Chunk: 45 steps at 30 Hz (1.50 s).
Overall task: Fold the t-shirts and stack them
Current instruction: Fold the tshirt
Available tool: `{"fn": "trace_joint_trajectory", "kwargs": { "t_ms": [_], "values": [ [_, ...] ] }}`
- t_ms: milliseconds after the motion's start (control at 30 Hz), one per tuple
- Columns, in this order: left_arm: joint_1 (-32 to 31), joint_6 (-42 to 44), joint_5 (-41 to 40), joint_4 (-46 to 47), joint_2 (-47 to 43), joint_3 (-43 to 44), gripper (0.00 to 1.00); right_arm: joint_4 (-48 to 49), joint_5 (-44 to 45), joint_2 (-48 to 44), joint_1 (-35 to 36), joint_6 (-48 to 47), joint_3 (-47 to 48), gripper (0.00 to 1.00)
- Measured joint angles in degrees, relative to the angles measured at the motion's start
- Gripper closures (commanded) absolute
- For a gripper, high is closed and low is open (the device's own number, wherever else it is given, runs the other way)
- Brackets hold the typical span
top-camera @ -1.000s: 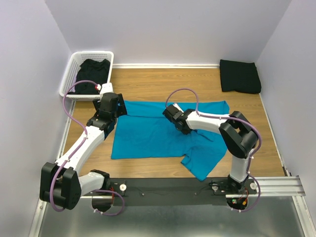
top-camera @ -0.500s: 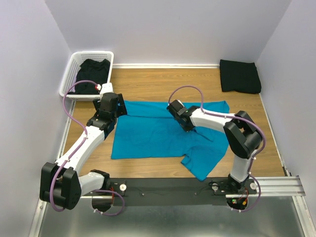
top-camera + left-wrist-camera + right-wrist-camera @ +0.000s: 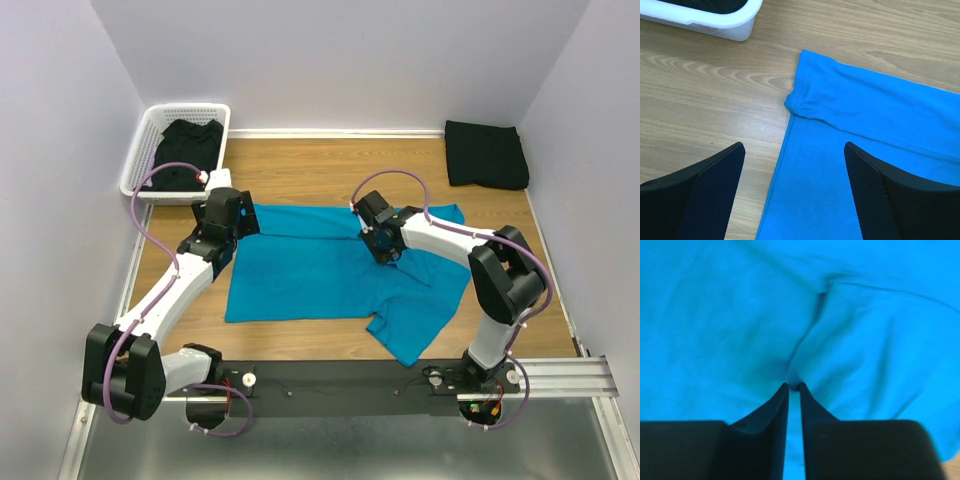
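The teal-blue t-shirt (image 3: pixel 300 265) lies partly folded across the middle of the wooden table, one part trailing toward the front right. In the right wrist view my right gripper (image 3: pixel 793 386) is shut on a small pinched ridge of this t-shirt (image 3: pixel 715 315); from the top it (image 3: pixel 386 250) sits over the shirt's right half. My left gripper (image 3: pixel 234 222) hovers open over the shirt's rear left corner. Its wrist view shows the gripper (image 3: pixel 792 150) straddling the left hem of the teal fabric (image 3: pixel 865 115), with nothing between its pads. A folded black t-shirt (image 3: pixel 487 153) lies at the back right.
A white lattice basket (image 3: pixel 138 170) stands at the back left and holds another black t-shirt (image 3: pixel 186 148); its rim (image 3: pixel 715 22) shows in the left wrist view. Lilac walls enclose the table on three sides. The black base rail (image 3: pixel 340 375) runs along the near edge.
My right gripper has turned almost in place over the teal t-shirt, with its jaws narrowed onto a fold of fabric. The left arm has hardly moved.
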Motion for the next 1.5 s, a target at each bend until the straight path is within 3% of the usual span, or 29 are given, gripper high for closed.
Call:
{"fn": "trace_joint_trajectory", "kwargs": {
  "t_ms": [200,433,700,900,1100,1500],
  "values": [
    [0.0,0.0,0.63,0.0,0.61,0.0,0.12,-0.09,-6.16,-0.22,-0.04,-0.44,-0.22,0.68],
    [0.0,-0.07,1.01,0.07,1.27,0.02,0.12,-0.26,-12.61,-6.16,-4.0,0.26,-0.22,0.51],
    [0.02,-2.97,2.47,-0.98,8.22,3.87,0.18,3.34,-16.11,-11.78,-19.02,6.54,-2.58,0.51],
    [0.22,-6.8,3.67,-0.72,16.48,11.08,0.29,8.13,-19.8,-12.35,-32.54,13.92,-6.71,0.52],
    [0.52,-9.38,4.7,-0.85,26.12,16.68,0.42,13.79,-23.08,-9.6,-36.17,18.69,-8.37,0.55],
    [3.17,-12.87,5.25,-2.8,38.29,19.37,0.5,20.57,-25.53,-3.87,-44.37,23.37,-12.22,0.57]
  ]
}}
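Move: The left hand goes for the folded strip at the t-shirt's far left corner, some 7 cm ahead, 2 cm right and 14 cm below; the basket lies about 27 cm ahead and 18 cm left of that hand. From the right hand, the strip's right end, its next place, is roughly 8 cm ahead, 18 cm right and 2 cm lower. The black shirt lies about 33 cm ahead and 28 cm right, the near sleeve 21 cm back and 5 cm right. Lifting clear of the middle of the shirt after a small shift left and back, the right hand opens to about half, sweeps some 18 cm right and 7 cm forward, then sinks to the strip's right end, its wrist turning some 50 degrees clockwise and rolling left side up. The left hand reaches forward, then drops about 12 cm onto the left corner, tipping down and half closing; neither grips yet. ##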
